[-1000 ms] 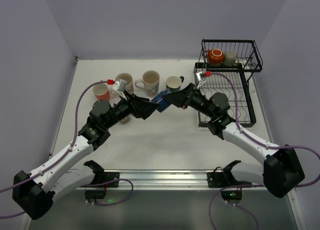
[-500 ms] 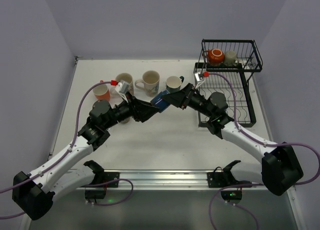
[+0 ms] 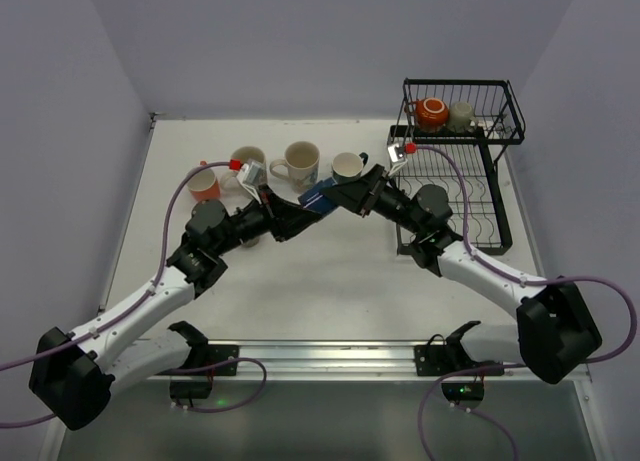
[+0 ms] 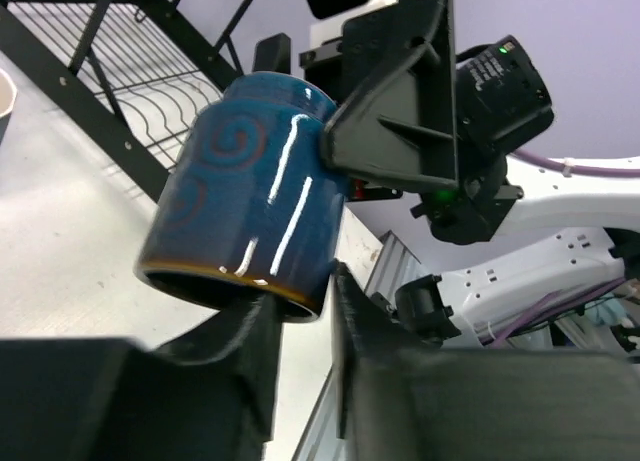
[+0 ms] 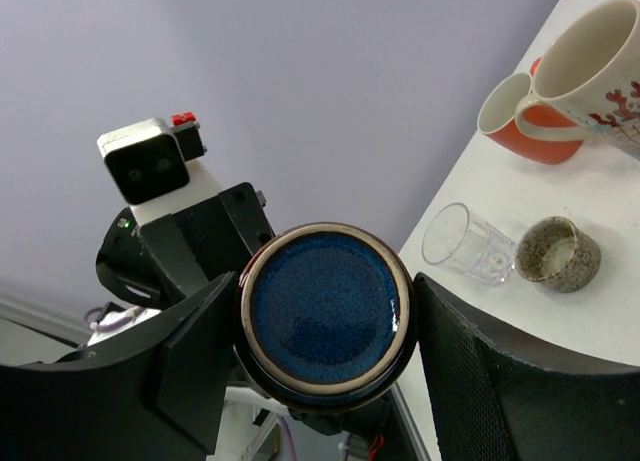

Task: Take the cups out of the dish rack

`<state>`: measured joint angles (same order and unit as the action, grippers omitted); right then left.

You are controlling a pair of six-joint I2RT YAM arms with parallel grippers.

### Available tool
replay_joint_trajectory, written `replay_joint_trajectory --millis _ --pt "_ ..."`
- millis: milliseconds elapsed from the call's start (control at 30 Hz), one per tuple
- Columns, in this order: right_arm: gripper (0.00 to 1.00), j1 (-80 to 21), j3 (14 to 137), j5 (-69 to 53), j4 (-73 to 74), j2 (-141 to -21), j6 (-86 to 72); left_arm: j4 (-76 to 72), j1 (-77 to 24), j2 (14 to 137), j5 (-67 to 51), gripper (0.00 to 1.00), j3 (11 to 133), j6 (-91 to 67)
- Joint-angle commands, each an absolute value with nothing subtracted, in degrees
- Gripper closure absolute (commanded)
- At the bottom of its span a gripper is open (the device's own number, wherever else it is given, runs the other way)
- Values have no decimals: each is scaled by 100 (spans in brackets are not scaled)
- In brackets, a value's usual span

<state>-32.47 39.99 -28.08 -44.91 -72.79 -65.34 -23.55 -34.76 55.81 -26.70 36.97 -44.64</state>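
Observation:
My right gripper (image 5: 325,326) is shut on the sides of a dark blue cup (image 5: 325,306), holding it on its side above the table (image 3: 330,271), left of the black dish rack (image 3: 478,176). In the left wrist view the cup's (image 4: 250,201) mouth faces my left gripper (image 4: 305,301). That gripper's narrowed jaws straddle the rim, one finger inside the mouth and one against the outer wall, with a gap still showing. An orange-red cup (image 3: 432,111) and a small cream cup (image 3: 461,113) sit in the rack's upper basket.
Several cups stand at the back of the table: orange (image 3: 204,184), cream (image 3: 250,163), patterned (image 3: 300,163) and one more (image 3: 348,166). A clear glass (image 5: 465,243) and a small beige cup (image 5: 562,253) lie beneath the left arm.
My left gripper has moved in to the blue cup's mouth and its jaws have narrowed around the rim. The right gripper has held the cup almost still.

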Motion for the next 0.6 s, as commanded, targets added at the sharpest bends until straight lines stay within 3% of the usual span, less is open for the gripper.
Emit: replay_joint_trajectory --millis 0,33,100,133,200,333,567 --pt "61 -3472 3886 -2927 -5044 -7453 -6670 -3033 -3516 5625 -2356 78 3832 -4377" --pt "57 -3506 3833 -2935 -5132 -7514 -6732 -2797 -3516 5677 -2295 91 3884 -4307" --pt "44 -3507 3649 -2962 -5422 -7664 -6907 -2314 -3516 5765 -2023 100 4112 -4053" --pt "24 -3516 3604 -2927 -5475 -7681 -6926 -1702 -3516 5792 -1900 100 4218 -3791" --pt "2 -3507 3490 -2874 -5423 -7664 -6821 -962 -3516 5905 -1320 100 4552 -3534" --pt "1 -3428 3244 -2489 -4863 -7357 -6452 1066 -3516 6336 -722 100 5297 -2850" --pt "1 -3349 2795 -1260 -2999 -5961 -5389 2697 -3516 7408 -195 100 6081 -2224"
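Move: The blue cup is in the right gripper, its middle level with that hand and only about 2 cm left of it. From the left gripper, whose fingertips are at its rim, the cup's middle lies some 4 cm ahead and 3 cm right. Down on the table, roughly 25 cm below the left hand, the speckled cup stands about 12 cm ahead and 14 cm left, the cream mug about 30 cm ahead and 2 cm left, and the green mug 28 cm ahead and 9 cm right. Pinch the blue cup's rim with the left fingers, then open the right gripper wide and let go of it, dropping that hand about 7 cm and easing it slightly right. Carry the cup down some 11 cm with the left hand, also forward and a little left, rolling the wrist about 35 degrees so that the fingertips dip towards the table. ##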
